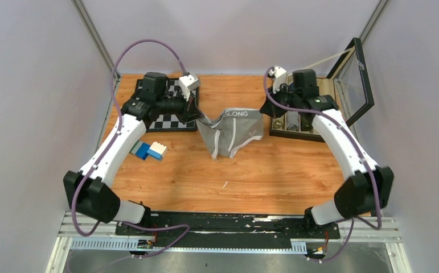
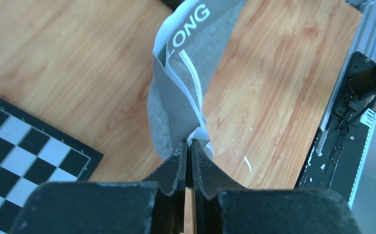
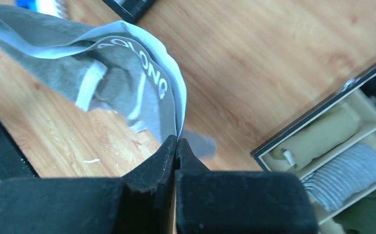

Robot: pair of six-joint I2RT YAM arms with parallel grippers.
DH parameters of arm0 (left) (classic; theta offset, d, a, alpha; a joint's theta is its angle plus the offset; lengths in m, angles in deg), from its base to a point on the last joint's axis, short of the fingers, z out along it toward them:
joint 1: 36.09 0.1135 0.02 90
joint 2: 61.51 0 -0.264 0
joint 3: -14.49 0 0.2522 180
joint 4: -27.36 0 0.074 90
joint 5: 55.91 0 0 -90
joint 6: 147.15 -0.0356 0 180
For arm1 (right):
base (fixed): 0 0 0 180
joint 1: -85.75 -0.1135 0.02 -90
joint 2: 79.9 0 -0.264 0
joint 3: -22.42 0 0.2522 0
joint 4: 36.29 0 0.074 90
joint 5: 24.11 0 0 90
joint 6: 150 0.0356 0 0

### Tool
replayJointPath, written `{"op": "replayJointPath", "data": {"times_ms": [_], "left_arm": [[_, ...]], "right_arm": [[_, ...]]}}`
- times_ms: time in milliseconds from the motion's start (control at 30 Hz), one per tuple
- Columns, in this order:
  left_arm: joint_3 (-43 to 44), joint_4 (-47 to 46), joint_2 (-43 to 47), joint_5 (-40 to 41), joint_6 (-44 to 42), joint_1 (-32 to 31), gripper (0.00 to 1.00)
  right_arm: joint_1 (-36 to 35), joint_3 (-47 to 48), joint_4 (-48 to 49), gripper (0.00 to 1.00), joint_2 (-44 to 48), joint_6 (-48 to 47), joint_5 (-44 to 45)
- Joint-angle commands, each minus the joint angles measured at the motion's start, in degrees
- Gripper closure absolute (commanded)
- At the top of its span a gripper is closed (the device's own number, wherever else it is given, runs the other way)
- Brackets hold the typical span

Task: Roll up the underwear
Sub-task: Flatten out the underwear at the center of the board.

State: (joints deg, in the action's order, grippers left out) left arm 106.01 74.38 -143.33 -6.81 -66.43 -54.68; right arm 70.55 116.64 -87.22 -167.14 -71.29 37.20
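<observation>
Grey underwear [image 1: 231, 132] with a pale waistband printed in white letters hangs stretched between both grippers above the wooden table [image 1: 217, 182]. My left gripper [image 1: 201, 117] is shut on the waistband's left end; in the left wrist view the cloth [image 2: 181, 83] runs straight out from the pinched tips [image 2: 189, 142]. My right gripper [image 1: 264, 109] is shut on the right end; the right wrist view shows the waistband [image 3: 142, 73] curving into its closed tips [image 3: 177, 140]. The lower part of the garment droops toward the table.
A chessboard [image 1: 171, 114] lies at the back left under the left arm. Blue and white blocks [image 1: 148, 150] sit in front of it. An open black-framed box [image 1: 319, 114] holding rolled fabrics stands at the back right, lid raised. A small white scrap [image 1: 225, 184] lies mid-table.
</observation>
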Motion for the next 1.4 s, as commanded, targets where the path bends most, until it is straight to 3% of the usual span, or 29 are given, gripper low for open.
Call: {"op": "replayJointPath", "data": {"times_ms": [0, 167, 400, 533, 733, 900, 1033, 1167, 1233, 1367], "left_arm": [[1.6, 1.9, 8.8, -5.8, -4.8, 0.4, 0.91], [-4.3, -2.8, 19.5, -6.1, -1.4, 0.4, 0.89], [-11.4, -5.4, 29.7, -12.2, 8.2, 0.4, 0.86], [-18.5, -7.5, 34.0, -17.7, 19.4, 0.3, 0.86], [-28.0, -2.3, 37.8, -8.6, 25.6, 0.5, 0.79], [-35.0, -11.2, 32.1, 1.7, 32.5, 0.8, 0.82], [-36.8, -23.4, 19.4, 10.4, 35.4, 0.8, 0.89], [-28.6, -25.5, 3.4, 25.8, 34.4, 1.8, 0.60], [-23.3, -23.5, -0.4, 28.8, 31.4, 2.5, 0.50], [-18.9, -20.1, -0.8, 26.5, 30.6, 2.7, 0.44]], "right_arm": [[4.0, 0.8, -5.9, 1.00, 7.2, -7.4, -10.2], [4.6, 2.3, -11.1, 1.00, 18.6, -12.0, -13.1], [0.8, 4.8, -23.0, 1.00, 28.2, -9.5, -12.9], [-1.3, -1.4, -25.5, 1.00, 33.5, -3.8, -14.4], [-1.0, -14.4, -23.5, 1.00, 39.0, 5.6, -14.9], [0.7, -20.7, -14.8, 1.00, 34.5, 9.4, -8.6], [1.3, -22.9, -2.5, 1.00, 25.0, 9.3, 4.9], [5.3, -21.0, 9.4, 0.99, 10.7, 12.5, 13.2], [6.2, -18.3, 12.1, 0.83, 6.7, 12.5, 16.1], [6.4, -16.0, 12.2, 0.61, 6.0, 11.6, 16.2]]}}
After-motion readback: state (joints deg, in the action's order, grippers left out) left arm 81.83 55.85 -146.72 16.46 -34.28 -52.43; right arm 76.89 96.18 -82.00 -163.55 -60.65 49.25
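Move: Both grippers already hold the gray underwear in the air by its waistband ends. The clear center of the board, where it is to be laid, is about 7 cm back, 13 cm right and 25 cm below the left hand; from the right hand, 11 cm back, 6 cm left and 21 cm down. The chessboard's middle is some 22 cm ahead and 15 cm left of the left hand, the toy blocks 2 cm ahead and 19 cm left of it. The compartment box is 15 cm ahead and 18 cm right of the right hand. Swing both grippers up and back towards the bases with the underwear still pinched, the left about 16 cm back, the right about 22. Then sweep both forward and sharply down, below their starting height, drawing them apart and turning left counter-clockwise, right clockwise. Open the fingers late in this downstroke to let go of the waistband. ##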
